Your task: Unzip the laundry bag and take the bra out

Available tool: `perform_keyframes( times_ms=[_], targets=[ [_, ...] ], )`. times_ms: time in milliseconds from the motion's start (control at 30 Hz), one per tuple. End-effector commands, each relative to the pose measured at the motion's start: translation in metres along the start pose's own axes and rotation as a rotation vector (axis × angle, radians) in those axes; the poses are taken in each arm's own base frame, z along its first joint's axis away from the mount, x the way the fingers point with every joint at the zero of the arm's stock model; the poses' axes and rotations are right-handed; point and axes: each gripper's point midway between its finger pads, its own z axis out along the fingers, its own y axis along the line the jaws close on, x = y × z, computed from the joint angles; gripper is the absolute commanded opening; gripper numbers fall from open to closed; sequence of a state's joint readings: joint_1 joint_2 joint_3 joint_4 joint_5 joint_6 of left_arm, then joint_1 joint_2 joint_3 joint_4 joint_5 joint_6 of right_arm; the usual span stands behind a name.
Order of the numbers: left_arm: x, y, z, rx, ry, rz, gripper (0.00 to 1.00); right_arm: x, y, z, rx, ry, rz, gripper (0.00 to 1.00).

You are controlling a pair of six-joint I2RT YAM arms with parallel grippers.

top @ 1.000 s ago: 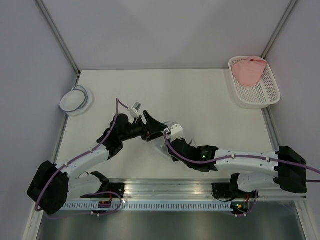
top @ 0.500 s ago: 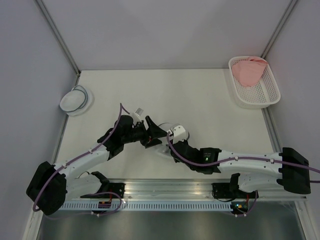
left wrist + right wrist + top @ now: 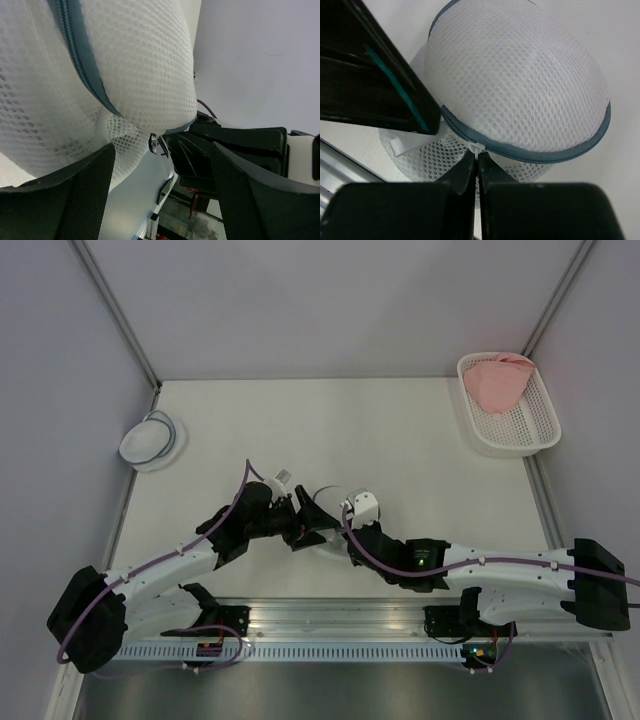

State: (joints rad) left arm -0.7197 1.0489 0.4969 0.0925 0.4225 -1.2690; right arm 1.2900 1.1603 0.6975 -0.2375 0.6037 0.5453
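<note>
The laundry bag (image 3: 520, 85), a white mesh dome with a grey-blue zipper (image 3: 540, 156) round its rim, sits near the table's front edge (image 3: 328, 494) between the two wrists. My right gripper (image 3: 479, 159) is shut on the white zipper pull (image 3: 479, 148) at the rim. My left gripper (image 3: 161, 150) is open, its black fingers (image 3: 65, 200) on either side of the bag's lower mesh (image 3: 100, 75), opposite the right gripper. The bra is hidden; nothing shows through the mesh.
A smaller white dome with a pale bluish rim (image 3: 152, 438) lies at the left edge. At the back right a white basket (image 3: 535, 430) holds a pink garment (image 3: 497, 383). An aluminium rail (image 3: 340, 620) runs along the near edge.
The left gripper has shifted a little toward the near edge. The right gripper has stayed shut on the pull.
</note>
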Motion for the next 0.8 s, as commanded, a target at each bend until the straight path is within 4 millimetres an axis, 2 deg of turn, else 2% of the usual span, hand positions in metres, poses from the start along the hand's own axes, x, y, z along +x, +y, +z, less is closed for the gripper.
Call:
perform_keyframes(
  times_ms=[0, 167, 233, 267, 300, 367, 400, 433, 567, 633, 667, 700, 767],
  targets=[
    [-0.002, -0.003, 0.01, 0.005, -0.022, -0.053, 0.81, -0.009, 0.011, -0.003, -0.038, -0.041, 0.026, 0.0],
    [-0.018, -0.005, 0.02, -0.003, -0.085, -0.05, 0.81, -0.005, 0.026, -0.007, -0.084, -0.05, 0.008, 0.0],
    [-0.021, -0.005, 0.023, -0.007, -0.094, -0.051, 0.77, -0.001, 0.032, -0.009, -0.098, -0.044, -0.004, 0.0],
    [-0.022, -0.005, 0.026, -0.001, -0.095, -0.048, 0.72, 0.001, 0.035, -0.01, -0.103, -0.039, -0.012, 0.0],
    [-0.022, -0.006, 0.026, 0.002, -0.093, -0.046, 0.54, 0.003, 0.035, -0.01, -0.103, -0.035, -0.02, 0.0],
    [-0.023, -0.003, 0.027, -0.003, -0.096, -0.048, 0.29, 0.007, 0.036, -0.01, -0.102, -0.021, -0.036, 0.0],
    [-0.022, -0.002, 0.028, -0.009, -0.097, -0.05, 0.05, 0.01, 0.037, -0.011, -0.1, -0.015, -0.048, 0.0],
    [-0.023, 0.0, 0.027, -0.013, -0.105, -0.049, 0.02, 0.013, 0.036, -0.012, -0.094, -0.006, -0.058, 0.0],
    [-0.024, 0.001, 0.025, -0.009, -0.119, -0.045, 0.02, 0.023, 0.033, -0.012, -0.07, 0.031, -0.081, 0.0],
    [-0.025, -0.002, 0.023, 0.009, -0.128, -0.039, 0.02, 0.029, 0.031, -0.012, -0.055, 0.064, -0.089, 0.16],
    [-0.026, -0.005, 0.023, 0.02, -0.133, -0.032, 0.02, 0.028, 0.033, -0.014, -0.061, 0.07, -0.088, 0.41],
    [-0.027, -0.006, 0.023, 0.023, -0.139, -0.028, 0.02, 0.03, 0.036, -0.016, -0.076, 0.08, -0.077, 0.53],
    [-0.028, -0.008, 0.021, 0.027, -0.145, -0.02, 0.02, 0.028, 0.041, -0.024, -0.113, 0.076, -0.055, 0.71]
  ],
)
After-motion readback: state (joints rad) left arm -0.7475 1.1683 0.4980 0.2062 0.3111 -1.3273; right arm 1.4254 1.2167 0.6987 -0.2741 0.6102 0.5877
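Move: The bag edge beside the zip, which I want in my open left fingers, lies about 2 cm ahead of my left hand, 2 cm to its right and 2 cm below. The zip pull is some 4 cm right, 1 cm ahead and 2 cm below that hand, already pinched in my right fingers. From my right hand the edge is about 2 cm left and 1 cm ahead, and the bag's body sits roughly 5 cm ahead, 1 cm right and 3 cm lower. Still pinching the zip pull, I draw my right hand back about 3 cm and some 2 cm left, while my left hand dips and eases forward onto the bag edge by the zip and shuts on the mesh. With the left keeping its pinch, I open my right fingers off the pull and sink the hand about 2 cm, backing slightly. ##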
